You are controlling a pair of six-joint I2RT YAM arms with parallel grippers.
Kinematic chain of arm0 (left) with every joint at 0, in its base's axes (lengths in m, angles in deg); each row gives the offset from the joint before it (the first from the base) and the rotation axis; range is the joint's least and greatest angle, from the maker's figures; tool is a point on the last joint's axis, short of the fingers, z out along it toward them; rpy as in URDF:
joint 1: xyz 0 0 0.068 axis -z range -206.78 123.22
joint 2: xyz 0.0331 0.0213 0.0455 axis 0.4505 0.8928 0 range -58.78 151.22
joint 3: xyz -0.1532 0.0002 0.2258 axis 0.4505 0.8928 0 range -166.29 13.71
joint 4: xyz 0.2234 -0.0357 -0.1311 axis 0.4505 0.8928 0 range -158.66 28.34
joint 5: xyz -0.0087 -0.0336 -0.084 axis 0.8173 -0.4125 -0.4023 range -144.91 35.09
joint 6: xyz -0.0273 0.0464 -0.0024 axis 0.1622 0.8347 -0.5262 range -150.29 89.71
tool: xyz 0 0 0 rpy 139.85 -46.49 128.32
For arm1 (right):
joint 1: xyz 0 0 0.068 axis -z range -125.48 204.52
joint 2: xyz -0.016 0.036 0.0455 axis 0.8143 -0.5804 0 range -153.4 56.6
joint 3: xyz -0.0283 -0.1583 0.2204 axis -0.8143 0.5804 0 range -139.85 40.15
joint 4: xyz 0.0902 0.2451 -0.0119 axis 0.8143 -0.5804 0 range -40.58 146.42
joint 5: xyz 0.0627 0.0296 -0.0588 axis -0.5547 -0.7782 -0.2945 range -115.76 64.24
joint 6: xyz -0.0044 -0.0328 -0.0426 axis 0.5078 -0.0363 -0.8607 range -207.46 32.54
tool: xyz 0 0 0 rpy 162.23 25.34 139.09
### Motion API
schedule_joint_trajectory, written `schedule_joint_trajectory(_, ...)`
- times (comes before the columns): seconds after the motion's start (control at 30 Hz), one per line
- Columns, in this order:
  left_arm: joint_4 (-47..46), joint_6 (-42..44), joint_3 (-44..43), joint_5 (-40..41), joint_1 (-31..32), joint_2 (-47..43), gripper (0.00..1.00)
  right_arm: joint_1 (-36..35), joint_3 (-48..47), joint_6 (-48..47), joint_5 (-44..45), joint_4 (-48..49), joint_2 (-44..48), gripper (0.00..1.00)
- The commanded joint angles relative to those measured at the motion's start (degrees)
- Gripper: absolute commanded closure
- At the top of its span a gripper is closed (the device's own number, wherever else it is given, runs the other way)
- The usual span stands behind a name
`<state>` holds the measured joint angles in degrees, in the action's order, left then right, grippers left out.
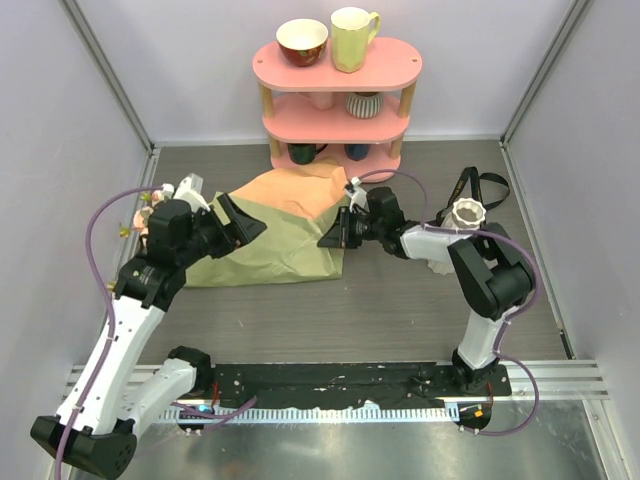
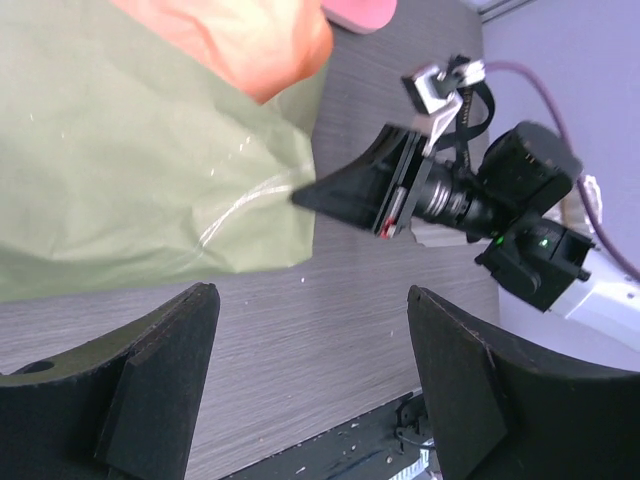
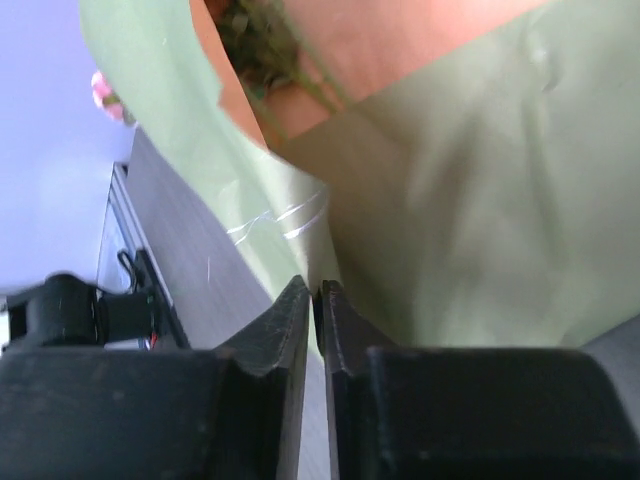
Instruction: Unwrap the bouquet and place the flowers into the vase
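The bouquet's paper [image 1: 280, 235], olive-green outside and orange inside, lies loosely spread on the table left of centre. Pink and peach flowers [image 1: 145, 210] peek out at its far left end behind my left arm. In the right wrist view, leaves [image 3: 255, 45] show inside the wrap. My right gripper [image 1: 327, 240] [image 3: 317, 292] is starting to open at the paper's right edge [image 2: 285, 215], its tip [image 2: 300, 196] close to the green sheet. My left gripper [image 1: 243, 222] [image 2: 310, 300] hangs open above the paper's left half, holding nothing. The white scalloped vase [image 1: 466, 214] stands right of centre, beside my right arm.
A black ribbon [image 1: 482, 186] lies behind the vase. At the back stands a pink three-tier shelf [image 1: 335, 70] with a bowl [image 1: 302, 40], a yellow mug [image 1: 352, 38] and a striped cup [image 1: 362, 103]. Pale walls close in on both sides.
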<state>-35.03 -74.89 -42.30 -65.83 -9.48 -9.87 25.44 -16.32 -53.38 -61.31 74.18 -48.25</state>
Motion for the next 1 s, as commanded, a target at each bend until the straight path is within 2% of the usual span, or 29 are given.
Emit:
schedule_joint_trajectory(0.0, 1.6, 2.5, -6.3, 0.8, 0.3, -1.4, 0.2, -2.9, 4.9, -2.6, -4.7, 2.5, 7.6, 0.78)
schedule_joint_trajectory(0.03, 1.9, 2.9, -6.9, 1.0, 0.2, -1.4, 0.2, -3.5, 5.7, -2.6, -6.5, 3.0, 8.3, 0.67)
schedule_joint_trajectory(0.13, 2.7, 3.6, -8.9, 1.2, 0.3, -1.2, 0.19, -6.3, 7.5, -2.6, -7.2, 3.6, 10.4, 0.54)
schedule_joint_trajectory(0.33, 4.2, 3.8, -10.6, 1.3, 0.2, -1.4, 0.19, -11.3, 9.3, -5.8, -2.0, -3.2, 17.3, 0.45)
schedule_joint_trajectory(0.5, 6.4, 4.3, -11.8, 1.6, 0.2, -2.7, 0.19, -13.2, 15.0, -7.1, 1.6, -6.6, 26.2, 0.34)
schedule_joint_trajectory(0.6, 7.2, 4.4, -12.5, 1.8, 0.3, -3.4, 0.18, -13.6, 20.1, -6.1, 2.0, -6.2, 28.8, 0.31)
schedule_joint_trajectory(0.73, 8.2, 5.0, -13.2, 2.1, 0.3, -3.4, 0.18, -13.8, 25.7, -2.2, -0.3, 0.1, 30.3, 0.31)
schedule_joint_trajectory(0.97, 10.1, 5.1, -11.7, 2.2, 0.2, -0.7, 0.16, -15.7, 29.3, 4.4, -0.6, 6.7, 24.8, 0.31)
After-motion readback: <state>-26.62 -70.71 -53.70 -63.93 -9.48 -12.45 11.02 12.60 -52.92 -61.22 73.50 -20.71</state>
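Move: My right fingertips still pinch the raised flap of the green-and-orange paper. The paper's near right corner lies about 5 cm back, 3 cm to the right and 8 cm below them; its middle is 5 cm ahead and 13 cm left. The flower heads are some 40 cm left and 6 cm ahead, and the vase stands 25 cm right, level. From my left hand that corner is about 18 cm right, neither ahead nor back, and 26 cm down. I open my right fingers wide, letting go of the flap, while sweeping that hand about 19 cm back towards my base, past the paper's near right corner. The hand arcs up some 5 cm and comes down again to about its starting height, turning roughly 15 degrees counter-clockwise, and ends with the flap's edge against its spread fingers. My left hand, empty and open, just rises about 6 cm over the paper. ##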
